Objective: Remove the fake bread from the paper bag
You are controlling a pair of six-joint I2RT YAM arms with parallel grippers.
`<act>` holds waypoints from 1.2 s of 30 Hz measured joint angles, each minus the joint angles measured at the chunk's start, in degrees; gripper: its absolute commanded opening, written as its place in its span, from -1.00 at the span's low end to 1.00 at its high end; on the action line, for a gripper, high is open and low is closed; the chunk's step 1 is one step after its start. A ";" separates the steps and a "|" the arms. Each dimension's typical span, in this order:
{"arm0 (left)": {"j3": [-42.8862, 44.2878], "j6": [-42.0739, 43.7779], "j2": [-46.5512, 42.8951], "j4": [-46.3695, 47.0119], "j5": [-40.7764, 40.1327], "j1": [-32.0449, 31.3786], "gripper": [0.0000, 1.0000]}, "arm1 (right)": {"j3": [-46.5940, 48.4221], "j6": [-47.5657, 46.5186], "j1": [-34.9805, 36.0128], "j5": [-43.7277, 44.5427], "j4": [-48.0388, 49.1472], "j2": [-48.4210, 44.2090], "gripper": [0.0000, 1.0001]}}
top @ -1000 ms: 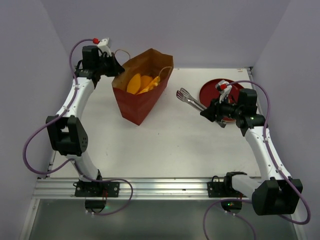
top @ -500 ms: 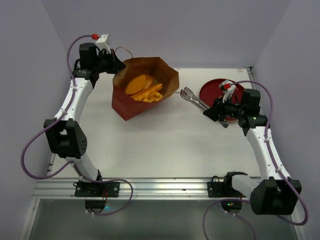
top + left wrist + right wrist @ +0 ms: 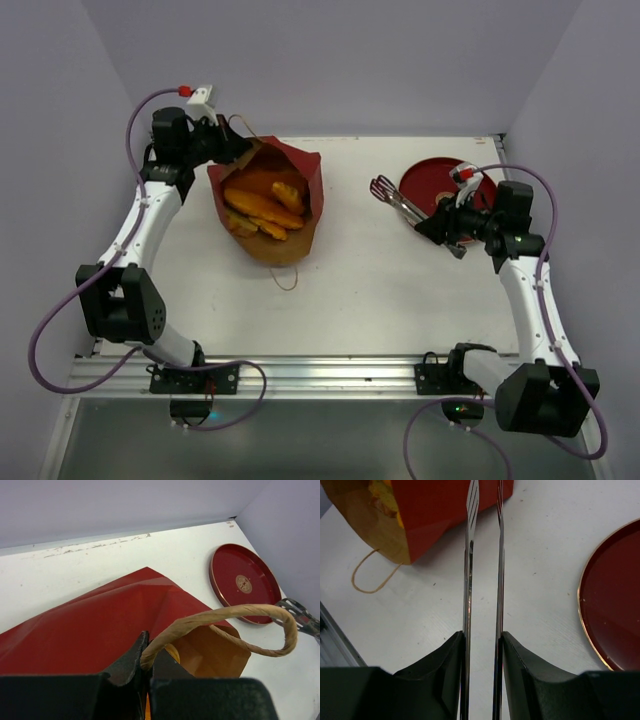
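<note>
The red paper bag (image 3: 300,180) lies tilted at the back left, its brown mouth turned up toward the camera. Several golden pieces of fake bread (image 3: 262,208) lie inside it. My left gripper (image 3: 238,148) is shut on one looped brown handle (image 3: 225,615) at the bag's far rim; in the left wrist view the fingertips (image 3: 137,652) pinch the handle's end above the red paper (image 3: 100,625). My right gripper (image 3: 440,228) is part open around metal tongs (image 3: 392,196), whose two blades (image 3: 470,555) point toward the bag (image 3: 440,505) and stay apart from it.
A round dark-red plate (image 3: 435,178) sits at the back right, just beyond the tongs and the right wrist. The bag's other handle (image 3: 286,276) lies looped on the white table (image 3: 380,300) in front of the bag. Purple walls close in the back and sides.
The bag has swung round and tipped, its mouth now turned toward the near side, with the bread slid together. My left gripper rose with the handle. The right gripper with the tongs drifted right.
</note>
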 measured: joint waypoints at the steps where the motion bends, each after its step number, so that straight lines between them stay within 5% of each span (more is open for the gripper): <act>1: -1.07 -0.35 -0.48 0.90 0.46 -0.02 -1.00 | 0.00 -0.35 -0.02 -0.63 -0.46 -0.24 -0.23; 18: -10.25 -6.86 -3.13 9.20 2.69 -4.83 -1.00 | 10.12 -14.49 3.61 -14.01 -16.50 -1.60 -0.24; 36: -13.38 -14.47 -3.78 13.42 -4.74 -10.78 -1.00 | 11.21 -16.65 37.55 17.44 -17.00 3.15 -0.24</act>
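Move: The bread in the tipped bag lies some 40 cm to the right hand's left, about 9 cm farther out and 13 cm lower; this hand holds the tongs. The front lip of the bag's mouth is about 38 cm left, 2 cm back and 20 cm below. The plate lies about 14 cm ahead, 6 cm right and 21 cm below. From the left hand, which grips the bag's rim, the bread is about 8 cm back, 2 cm right and 19 cm below. Back and up first, then left and down to about its starting height, the right arm arcs the tongs towards the bag's mouth, ending some 12 cm to the left and 8 cm back; it swings counter-clockwise about 30 degrees and rolls its left side down. The left hand keeps its pinch on the rim and draws the bag right and somewhat back towards the tongs, sinking slightly. ##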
